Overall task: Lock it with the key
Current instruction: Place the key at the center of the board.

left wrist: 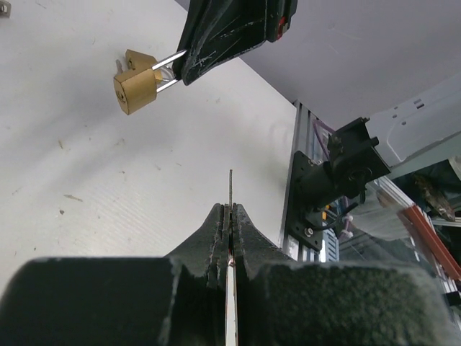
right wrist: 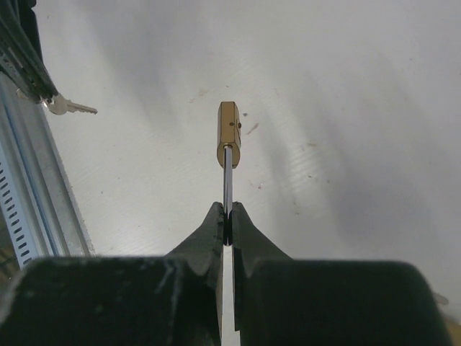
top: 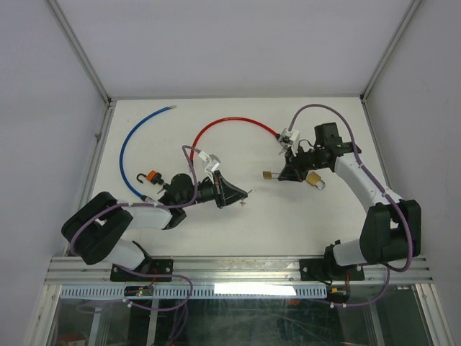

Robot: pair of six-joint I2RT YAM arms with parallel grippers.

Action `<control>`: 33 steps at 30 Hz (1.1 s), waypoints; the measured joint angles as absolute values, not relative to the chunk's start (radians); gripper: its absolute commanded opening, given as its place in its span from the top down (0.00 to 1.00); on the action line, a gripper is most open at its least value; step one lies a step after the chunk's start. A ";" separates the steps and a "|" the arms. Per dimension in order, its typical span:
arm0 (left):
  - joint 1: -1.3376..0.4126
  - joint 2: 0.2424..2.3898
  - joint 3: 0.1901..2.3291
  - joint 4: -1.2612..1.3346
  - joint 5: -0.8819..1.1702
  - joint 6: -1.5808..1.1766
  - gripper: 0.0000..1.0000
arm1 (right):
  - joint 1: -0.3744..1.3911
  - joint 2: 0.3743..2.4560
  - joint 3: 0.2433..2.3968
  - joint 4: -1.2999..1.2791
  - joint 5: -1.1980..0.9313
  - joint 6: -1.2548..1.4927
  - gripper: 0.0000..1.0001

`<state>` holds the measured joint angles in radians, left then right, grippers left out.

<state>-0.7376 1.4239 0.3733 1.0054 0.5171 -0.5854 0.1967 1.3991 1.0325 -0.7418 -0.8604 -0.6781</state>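
My left gripper (left wrist: 230,209) is shut on a silver key (left wrist: 230,189), whose blade sticks out past the fingertips, edge-on. From above, the key (top: 247,192) points right, toward the padlock. A small brass padlock (right wrist: 229,133) hangs above the table with my right gripper (right wrist: 227,209) shut on its steel shackle (right wrist: 227,173). In the top view that padlock (top: 267,175) sits just left of the right gripper (top: 279,175), a short gap from the left gripper (top: 241,193). The left wrist view shows the padlock (left wrist: 137,86) up and to the left of the key tip, apart from it.
A second brass padlock (top: 315,180) lies on the table under the right arm. A small orange and black lock (top: 153,176) lies by the left arm. A blue cable (top: 130,148) and a red cable (top: 234,121) curve across the back. A metal rail (top: 238,268) runs along the near edge.
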 measured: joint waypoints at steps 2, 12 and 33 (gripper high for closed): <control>-0.738 1.469 0.417 1.004 0.516 -0.593 1.00 | 0.172 1.402 1.032 -0.728 -0.841 -0.651 1.00; -0.753 1.729 0.672 0.904 0.458 -0.649 1.00 | 0.114 1.503 1.033 -0.683 -0.754 -0.538 1.00; -0.780 2.135 1.071 0.817 0.385 -0.781 1.00 | -0.054 1.735 1.070 -0.676 -0.754 -0.442 0.94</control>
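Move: The left hand, holding its key, has the padlock gripped by the right hand about 8 cm ahead, 8 cm to its right and 4 cm below. For the right hand, the loose key lies on the board some 8 cm ahead, 9 cm to its right and 14 cm down, with the second padlock 4 cm farther right. The held padlock hangs about 5 cm left of the right hand, 1 cm ahead and 4 cm below. Both hands keep their grip, key in the left and padlock by its shackle in the right. The left follows forward and right about 12 cm each way, sinking some 8 cm and closing on the held padlock. The right sinks some 9 cm while backing right and a little forward towards the loose key and second padlock, turning clockwise about 25 degrees as it rolls. ##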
